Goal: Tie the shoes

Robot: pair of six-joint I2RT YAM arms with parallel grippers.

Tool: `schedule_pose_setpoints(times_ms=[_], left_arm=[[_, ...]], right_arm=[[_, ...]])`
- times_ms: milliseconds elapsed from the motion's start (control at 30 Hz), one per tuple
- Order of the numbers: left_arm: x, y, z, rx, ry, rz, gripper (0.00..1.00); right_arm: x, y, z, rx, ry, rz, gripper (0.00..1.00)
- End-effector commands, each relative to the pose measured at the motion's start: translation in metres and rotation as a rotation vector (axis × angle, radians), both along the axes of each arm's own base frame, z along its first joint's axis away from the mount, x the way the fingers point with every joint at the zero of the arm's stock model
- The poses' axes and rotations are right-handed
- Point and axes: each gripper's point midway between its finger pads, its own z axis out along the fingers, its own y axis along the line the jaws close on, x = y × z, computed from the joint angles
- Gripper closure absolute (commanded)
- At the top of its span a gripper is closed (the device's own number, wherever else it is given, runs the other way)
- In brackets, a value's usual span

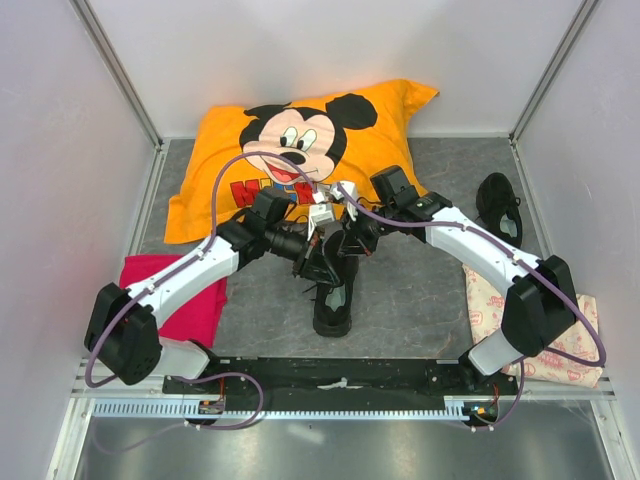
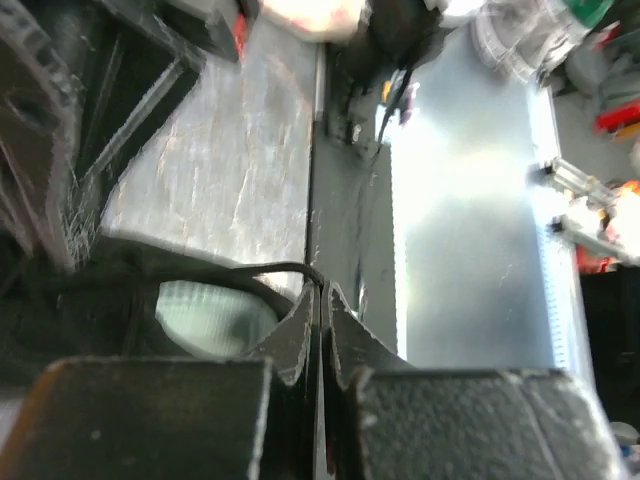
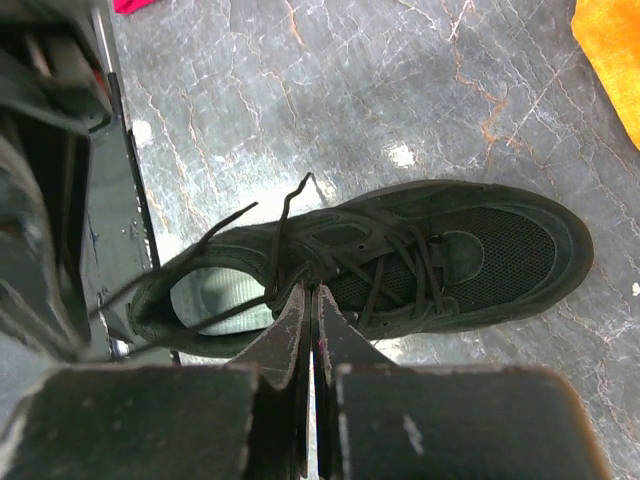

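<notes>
One black shoe [image 1: 334, 300] lies in the middle of the mat with its heel towards the arm bases, and its pale insole [image 3: 215, 288] shows. Both grippers hang close together over its laces. My left gripper [image 1: 318, 264] [image 2: 322, 290] is shut, with a thin black lace [image 2: 262, 269] pinched at its tips and running off to the left. My right gripper [image 1: 347, 246] [image 3: 312, 291] is shut at the top eyelets, where a lace strand [image 3: 278, 240] meets its tips and looks pinched. The strand's loose end sticks up. A second shoe [image 1: 499, 206] lies at the back right.
An orange Mickey Mouse pillow [image 1: 300, 150] lies at the back, just behind both wrists. A red cloth [image 1: 185, 300] is under the left arm and a patterned cloth [image 1: 560, 340] under the right. White walls close in three sides.
</notes>
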Motion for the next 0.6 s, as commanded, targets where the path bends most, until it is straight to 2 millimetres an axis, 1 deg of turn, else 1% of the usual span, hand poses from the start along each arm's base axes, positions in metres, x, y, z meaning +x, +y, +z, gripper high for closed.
schedule_pose_setpoints(times_ms=[0,67,100,200,400,567], left_arm=[[-0.004,-0.029,0.052,-0.256,0.054,-0.016,0.98],[-0.003,-0.033,0.053,-0.286,0.078,-0.019,0.99],[-0.003,-0.035,0.060,-0.328,0.096,-0.010,0.99],[-0.003,-0.040,0.065,-0.354,0.129,0.004,0.98],[0.007,-0.053,0.089,-0.434,0.103,0.014,0.99],[0.013,-0.060,0.091,-0.465,0.126,0.048,0.99]], right_arm=[[0.004,0.006,0.020,0.066,-0.041,-0.012,1.00],[0.004,0.006,0.019,0.067,-0.041,-0.013,1.00],[0.005,0.006,0.020,0.067,-0.043,-0.014,1.00],[0.003,0.006,0.020,0.073,-0.035,-0.015,1.00],[0.002,0.008,0.024,0.088,-0.020,-0.021,1.00],[0.006,0.011,0.028,0.094,-0.024,-0.028,1.00]])
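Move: The left hand, a lace pinched in its closed fingers, hangs some 10 cm above the shoe opening, whose middle is about 1 cm ahead of it. The lace throat lies about 7 cm ahead of it, 1 cm right and 8 cm below; the right fingertips are roughly 8 cm ahead and 3 cm right, about 2 cm lower. From the right hand, the lace throat is roughly 1 cm back, 2 cm left and 6 cm below. The left hand draws its lace about 5 cm right and up across the shoe, fingertips tipping up some 20 degrees. ##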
